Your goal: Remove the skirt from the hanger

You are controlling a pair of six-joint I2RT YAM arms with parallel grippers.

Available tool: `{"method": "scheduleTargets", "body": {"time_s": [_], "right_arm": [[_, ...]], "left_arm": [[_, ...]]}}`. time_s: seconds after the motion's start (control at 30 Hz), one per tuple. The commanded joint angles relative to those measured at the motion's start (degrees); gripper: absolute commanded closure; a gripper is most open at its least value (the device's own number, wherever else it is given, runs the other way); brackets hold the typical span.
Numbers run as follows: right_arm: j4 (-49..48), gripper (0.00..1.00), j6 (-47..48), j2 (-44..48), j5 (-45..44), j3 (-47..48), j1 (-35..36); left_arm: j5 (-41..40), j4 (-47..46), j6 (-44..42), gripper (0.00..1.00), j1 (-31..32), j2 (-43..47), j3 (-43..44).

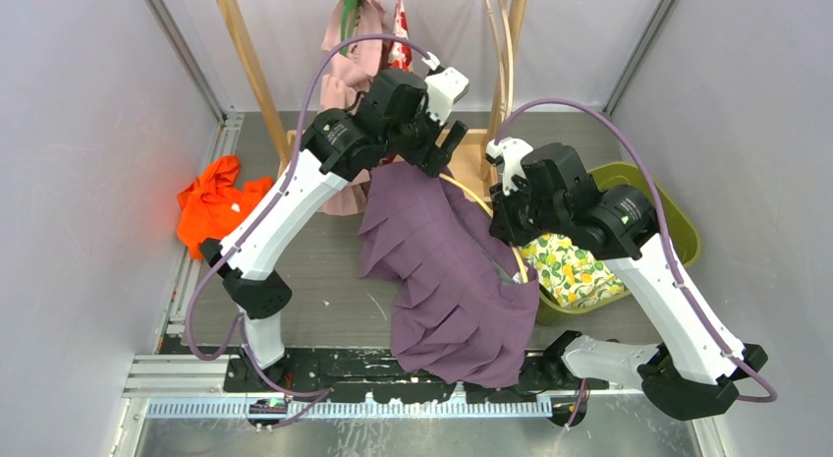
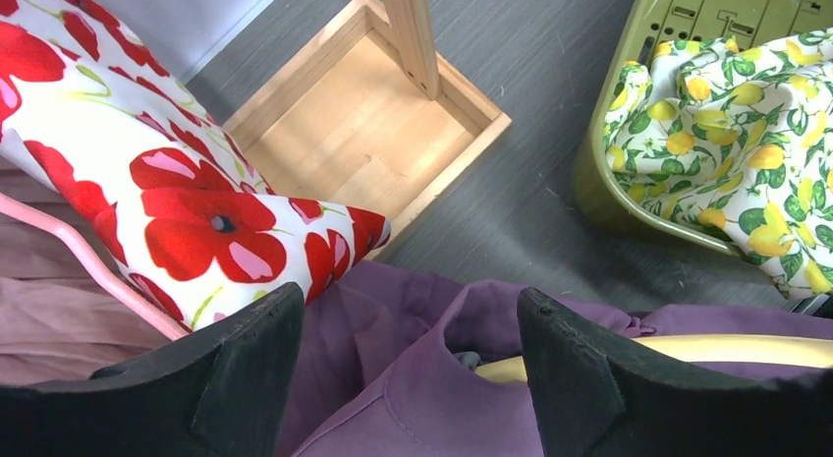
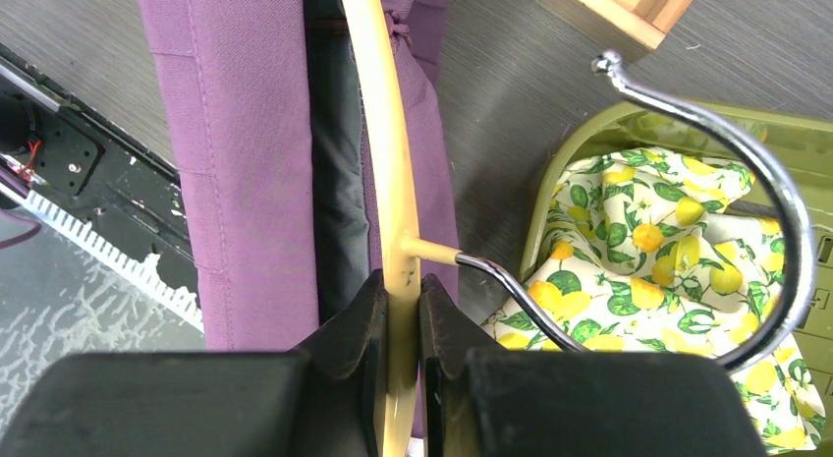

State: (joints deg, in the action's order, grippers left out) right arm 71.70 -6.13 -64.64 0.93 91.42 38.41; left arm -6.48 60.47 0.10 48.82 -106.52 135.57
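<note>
The purple pleated skirt [image 1: 442, 270] hangs from a cream hanger [image 1: 470, 194] and drapes down toward the arm bases. My right gripper [image 3: 401, 280] is shut on the hanger's cream bar [image 3: 378, 103], just below its chrome hook [image 3: 776, 182], with the bar running along the skirt's open waist. My left gripper [image 2: 411, 310] is open, its black fingers straddling the skirt's bunched waistband [image 2: 432, 398] at the hanger's far end [image 2: 727, 351]; nothing is clamped between them. From above, the left gripper [image 1: 442, 147] sits at the skirt's upper end.
A green basket [image 1: 678, 221] holding lemon-print cloth [image 2: 747, 133] stands at the right. An orange cloth [image 1: 216, 206] lies at the left wall. The wooden rack's base [image 2: 363, 133] and post are behind, with a poppy-print garment [image 2: 177, 182] and a pink garment [image 1: 344, 84] hanging.
</note>
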Motion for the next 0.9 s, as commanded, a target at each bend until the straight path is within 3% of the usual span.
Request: {"method": "scheduleTargets", "body": {"time_s": [0.0, 0.57, 0.77, 0.87], "right_arm": [[-5.40, 0.99, -0.46, 0.84, 1.00, 3.42, 0.30], [-5.52, 0.99, -0.19, 0.38, 0.01, 3.25, 0.32], [-5.60, 0.99, -0.25, 0.55, -0.46, 3.34, 0.30], [-5.62, 0.99, -0.28, 0.79, -0.87, 3.29, 0.27]], "left_arm": [[-2.00, 0.04, 0.72, 0.21, -0.44, 0.93, 0.72], [-2.58, 5.43, 0.78, 0.29, -0.66, 2.71, -2.89], [-1.03, 6.72, 0.63, 0.39, -0.69, 2.87, -4.30], [0.08, 7.30, 0.35, 0.52, -1.09, 2.78, -4.99]]}}
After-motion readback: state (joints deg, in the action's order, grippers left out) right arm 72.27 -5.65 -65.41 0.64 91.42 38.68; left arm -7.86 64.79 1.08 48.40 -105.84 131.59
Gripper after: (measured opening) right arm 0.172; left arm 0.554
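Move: The purple skirt's top corner, still on the cream hanger, lies about 5 cm below the left hand, some 2 cm back and 1 cm to its left. The red-flowered skirt hangs some 8 cm ahead and 9 cm left of that hand, roughly level with it; the hanger's middle is about 12 cm back, 11 cm right and 6 cm lower. From the right hand the same corner is roughly 11 cm ahead and 13 cm left, at about its height. With the right fingers still pinching the hanger beside its hook and holding it in place, the left hand sinks about 3.5 cm onto the skirt's top corner, easing some 2 cm left as it goes. Its fingertips tip slightly further down, and late on the fingers begin to close around the fold but stay about half open; whether they touch the cloth can't be seen. ##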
